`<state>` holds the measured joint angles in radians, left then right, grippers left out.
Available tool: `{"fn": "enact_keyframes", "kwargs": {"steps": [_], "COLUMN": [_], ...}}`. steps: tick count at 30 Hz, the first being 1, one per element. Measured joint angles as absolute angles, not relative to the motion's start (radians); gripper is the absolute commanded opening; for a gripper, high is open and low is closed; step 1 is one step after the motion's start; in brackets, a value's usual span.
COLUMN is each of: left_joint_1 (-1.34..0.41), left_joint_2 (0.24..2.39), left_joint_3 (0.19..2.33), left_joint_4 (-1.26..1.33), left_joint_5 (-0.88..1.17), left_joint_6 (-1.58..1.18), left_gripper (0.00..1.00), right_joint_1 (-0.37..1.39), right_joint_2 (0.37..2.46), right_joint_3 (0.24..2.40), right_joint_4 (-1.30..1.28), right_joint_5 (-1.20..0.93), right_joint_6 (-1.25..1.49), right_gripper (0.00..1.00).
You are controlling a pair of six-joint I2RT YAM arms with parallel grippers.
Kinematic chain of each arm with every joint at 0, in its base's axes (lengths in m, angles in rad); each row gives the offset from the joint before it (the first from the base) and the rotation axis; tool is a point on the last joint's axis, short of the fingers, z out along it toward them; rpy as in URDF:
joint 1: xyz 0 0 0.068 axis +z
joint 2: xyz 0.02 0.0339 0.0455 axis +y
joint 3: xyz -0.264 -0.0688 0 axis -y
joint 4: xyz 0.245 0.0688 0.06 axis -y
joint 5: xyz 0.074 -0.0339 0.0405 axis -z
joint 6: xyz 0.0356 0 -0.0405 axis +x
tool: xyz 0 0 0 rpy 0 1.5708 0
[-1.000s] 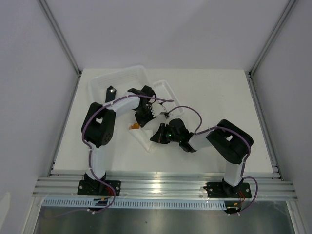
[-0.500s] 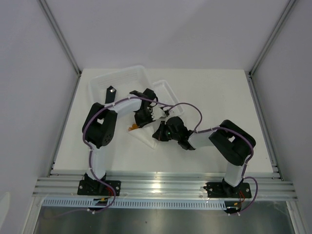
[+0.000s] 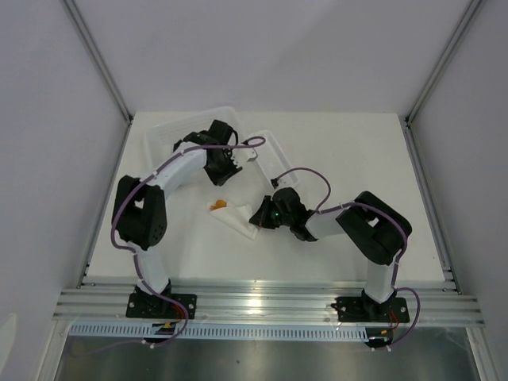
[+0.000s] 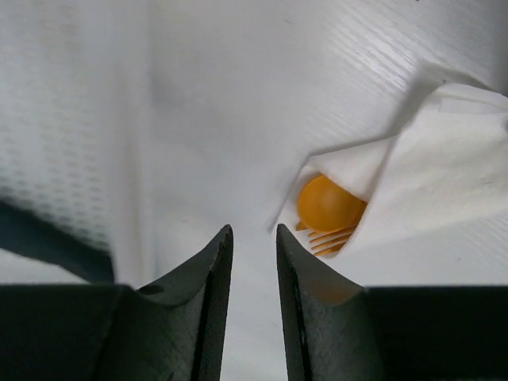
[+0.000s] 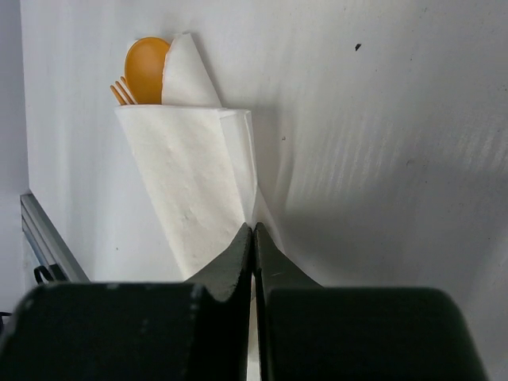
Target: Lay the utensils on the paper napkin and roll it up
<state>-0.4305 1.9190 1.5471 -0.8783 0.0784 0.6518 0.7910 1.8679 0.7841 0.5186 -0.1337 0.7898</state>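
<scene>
The paper napkin point(image 5: 190, 182) lies folded over the utensils on the table, a white bundle point(image 3: 240, 222) between the two arms. An orange spoon bowl point(image 5: 145, 67) and fork tines point(image 5: 121, 91) stick out of its far end; the left wrist view shows the same bowl point(image 4: 327, 202) and tines point(image 4: 329, 240) under the napkin's flap point(image 4: 429, 182). My right gripper point(image 5: 254, 228) is shut, pinching the napkin's near edge point(image 3: 258, 218). My left gripper point(image 4: 252, 230) hovers open and empty just beside the orange ends, back over the table point(image 3: 225, 164).
Two rigid white trays stand at the back left, a larger one point(image 3: 171, 131) and a smaller one point(image 3: 274, 144), with the left arm reaching across them. A dark flat piece point(image 4: 48, 238) lies at the left of the left wrist view.
My left gripper has opened, let go of the napkin bundle and drawn back and left toward the trays. The right gripper stays shut at the napkin's near edge.
</scene>
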Motion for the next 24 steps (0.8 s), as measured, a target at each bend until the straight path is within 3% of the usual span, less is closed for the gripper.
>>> {"fn": "enact_keyframes", "kwargs": {"steps": [9, 15, 24], "left_joint_1": [-0.460, -0.559, -0.567], "left_joint_2": [1.667, 1.707, 1.780], "left_joint_3": [1.369, 1.184, 1.190], "left_joint_4": [-0.807, -0.770, -0.694], "left_joint_5": [0.142, 0.120, 0.069], "left_joint_6": [0.664, 0.727, 0.753], "left_gripper": [0.34, 0.34, 0.35], "right_joint_1": [0.775, 0.777, 0.781], "right_joint_2": [1.874, 1.893, 1.899], "right_joint_3": [0.749, 0.700, 0.657], "right_joint_4": [0.582, 0.686, 0.760], "right_joint_5": [-0.190, -0.230, -0.234], "right_joint_6": [0.880, 0.978, 1.041], "right_gripper": [0.00, 0.00, 0.00]}}
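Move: The napkin, folded over the spoon and fork, has its middle about 9 cm back from my left hand, 5 cm to the right and 7 cm below. The orange spoon head peeks out some 5 cm back and 7 below. The small tray is roughly 10 cm ahead and 18 to the right, the big tray's middle 15 ahead and 8 left. From my right hand, shut on the napkin's edge, the napkin's middle lies 2 cm ahead and 5 left. I swing my left hand up about 5 cm, then bring it back and down in an arc towards the napkin, easing forward a little at the end, to hang just over its spoon end; the wrist turns some 15 degrees clockwise, fingers still part open. My right fingers keep their pinch on the napkin's edge, drawing it about 2 cm back while that hand's left side rolls up. ##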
